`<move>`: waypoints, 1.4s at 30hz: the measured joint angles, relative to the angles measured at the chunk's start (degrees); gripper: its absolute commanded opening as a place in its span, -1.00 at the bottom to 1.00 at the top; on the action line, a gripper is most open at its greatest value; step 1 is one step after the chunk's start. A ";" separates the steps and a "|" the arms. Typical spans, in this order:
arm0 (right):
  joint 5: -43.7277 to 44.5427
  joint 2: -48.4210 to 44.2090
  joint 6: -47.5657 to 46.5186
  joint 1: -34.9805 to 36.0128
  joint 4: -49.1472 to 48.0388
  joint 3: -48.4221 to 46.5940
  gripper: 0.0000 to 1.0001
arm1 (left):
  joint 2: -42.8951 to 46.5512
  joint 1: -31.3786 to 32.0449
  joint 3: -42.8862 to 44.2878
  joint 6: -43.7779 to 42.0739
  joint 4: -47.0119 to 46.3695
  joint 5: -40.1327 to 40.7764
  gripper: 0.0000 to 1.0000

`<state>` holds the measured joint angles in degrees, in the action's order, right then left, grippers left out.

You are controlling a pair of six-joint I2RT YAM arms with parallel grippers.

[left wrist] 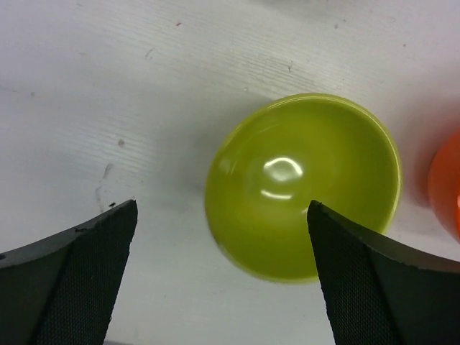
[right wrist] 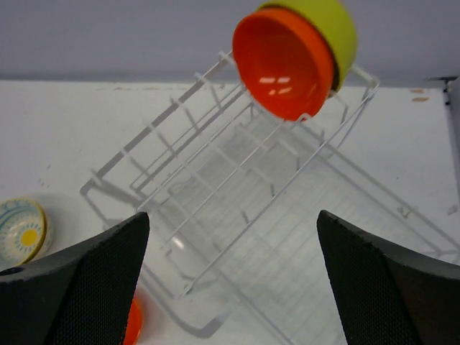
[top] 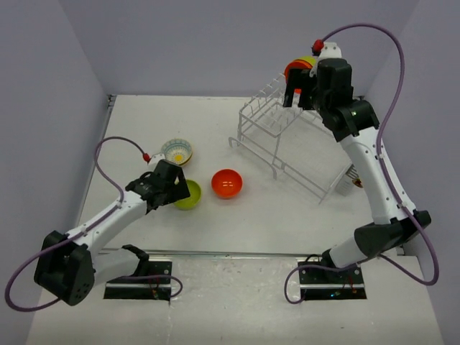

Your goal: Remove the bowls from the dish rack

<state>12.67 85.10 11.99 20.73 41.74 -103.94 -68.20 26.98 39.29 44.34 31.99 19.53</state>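
Observation:
A lime-green bowl (left wrist: 302, 183) sits upright on the table (top: 188, 194), just below my open left gripper (left wrist: 223, 215), whose fingers straddle its near side without pinching it. Beside it stand an orange-red bowl (top: 227, 183) and a cream bowl with a blue rim (top: 177, 152). The white wire dish rack (top: 287, 140) stands at the back right. At its far end an orange-red bowl (right wrist: 284, 61) leans on edge, with a yellow-green bowl (right wrist: 334, 25) nested behind it. My right gripper (right wrist: 233, 215) hovers open above the rack (right wrist: 237, 180), short of those bowls.
Grey walls close the table on the left, back and right. Purple cables loop off both arms (top: 392, 86). The rack's long sloping rails (top: 316, 183) reach toward the right arm. The cream bowl also shows at the left edge of the right wrist view (right wrist: 21, 230).

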 measured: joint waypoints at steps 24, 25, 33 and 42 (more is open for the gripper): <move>24.15 32.74 -33.05 -1.99 -16.28 -23.82 0.21 | 29.99 0.02 10.38 -19.50 5.46 7.04 1.00; 24.33 32.74 -33.66 -1.99 -16.98 -23.71 0.16 | 29.55 0.02 10.27 -19.69 5.42 6.93 1.00; 26.32 34.21 -37.18 -1.99 -20.41 -23.10 -0.22 | 28.33 0.02 9.81 -20.06 4.96 6.32 1.00; 29.77 34.58 -39.30 -2.21 -23.23 -20.96 -0.61 | 28.35 0.02 9.66 -20.15 4.50 6.21 1.00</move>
<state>42.44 119.68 -27.31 18.52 18.50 -124.90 -39.86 27.00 48.95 24.18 36.49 25.74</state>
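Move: Up in the rack, the orange bowl stands about 18 cm ahead of the open right hand, 2 cm to its right and some 5 cm below; the lime bowl nests behind it, 3 cm beyond and 4 cm farther right. The rack's empty slots lie about 10 cm ahead of that hand, 7 cm left and 13 cm down. From the left hand, the orange bowl is some 34 cm ahead, 38 cm right and 26 cm up; the just-released green bowl is 3 cm ahead, 5 cm right and 5 cm below. Reaching forward some 17 cm and about 7 cm to the right, with a slight dip, the right hand goes to the orange bowl's right rim, rolling its left side down about 40 degrees while the open fingers close most of the way around that rim. The left hand, fingers wide, rises from the green bowl to 20 cm or so, settles slightly lower and tips its fingers up about 30 degrees. ##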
